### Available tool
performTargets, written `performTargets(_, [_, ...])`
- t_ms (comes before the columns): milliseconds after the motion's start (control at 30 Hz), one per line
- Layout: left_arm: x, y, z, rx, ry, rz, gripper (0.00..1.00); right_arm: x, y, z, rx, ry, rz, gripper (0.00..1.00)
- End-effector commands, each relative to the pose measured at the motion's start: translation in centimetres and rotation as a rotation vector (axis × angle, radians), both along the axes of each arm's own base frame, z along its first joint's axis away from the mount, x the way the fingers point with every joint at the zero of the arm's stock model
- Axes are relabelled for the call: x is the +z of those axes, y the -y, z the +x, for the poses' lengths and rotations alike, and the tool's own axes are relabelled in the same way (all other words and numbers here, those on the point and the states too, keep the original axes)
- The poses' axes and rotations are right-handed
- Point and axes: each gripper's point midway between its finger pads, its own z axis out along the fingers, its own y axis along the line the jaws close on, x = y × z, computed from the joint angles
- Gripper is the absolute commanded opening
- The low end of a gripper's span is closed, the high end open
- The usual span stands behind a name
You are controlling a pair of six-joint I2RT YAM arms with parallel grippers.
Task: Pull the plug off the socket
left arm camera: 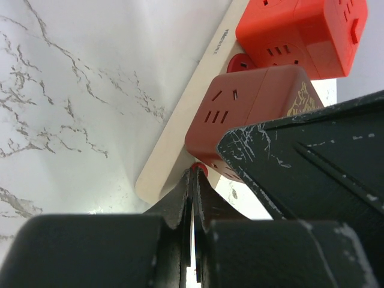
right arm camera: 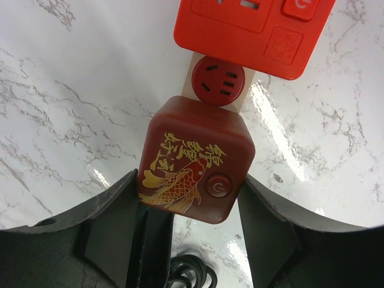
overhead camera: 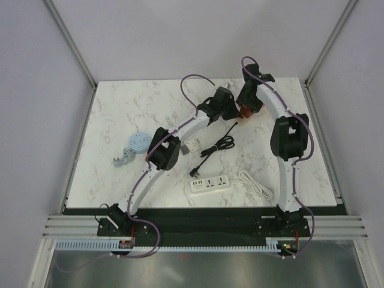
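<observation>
The plug is a dark red cube (right arm camera: 195, 162) with a gold fish and a round button. It sits on a beige socket strip (left arm camera: 180, 138), next to a bare round red socket (right arm camera: 218, 81) and a bright red cube (right arm camera: 252, 30). My right gripper (right arm camera: 189, 179) straddles the dark red cube, one finger against each side. My left gripper (left arm camera: 195, 174) is shut with nothing in it, its tips on the strip's near end below the cube. In the top view both grippers meet at the table's back, right (overhead camera: 245, 111) and left (overhead camera: 233, 117), hiding the strip.
A coiled black cable (overhead camera: 219, 146) lies just in front of the grippers, beside a small white adapter (overhead camera: 193, 146). Nearer the arm bases are a white power strip (overhead camera: 210, 184) and its white cord (overhead camera: 255, 183). A round pale-blue socket (overhead camera: 138, 142) rests at the left.
</observation>
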Motion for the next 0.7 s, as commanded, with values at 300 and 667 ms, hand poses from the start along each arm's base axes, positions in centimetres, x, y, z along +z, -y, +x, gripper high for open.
performTargets(300, [-1.1,2.1,-2.7,-0.209,0.006,-0.060,0.02,6.5,-1.8,0.8,0.112,0.205,0.186,0.00])
performTargets(667, [8.4,0.5,-3.5,-0.454,0.305,-0.175,0.81,7.1,-0.9,0.5,0.197,0.292,0.241,0.00])
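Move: The left fingers are shut at the near end of the socket strip, where the cable leaves it, barely 1 cm ahead and to the right; the brown plug stands about 4 cm ahead, 5 cm right and 2 cm up, and the cable bundle some 12 cm back and 7 cm left. The right hand already has the brown plug between its fingers; from it the red plug is about 5 cm ahead and 6 cm right, the strip's near end 4 cm back, 4 cm left and lower. The left hand comes off the near end of the strip: its fingers go from shut to wide open as it rises about 4 cm and draws back some 3 cm, turning roughly 20 degrees clockwise with the fingertips tipping up. The right hand keeps its grip on the brown plug throughout and eases back and to the right, a little under 2 cm each way, tilting slightly so its left side lifts. ##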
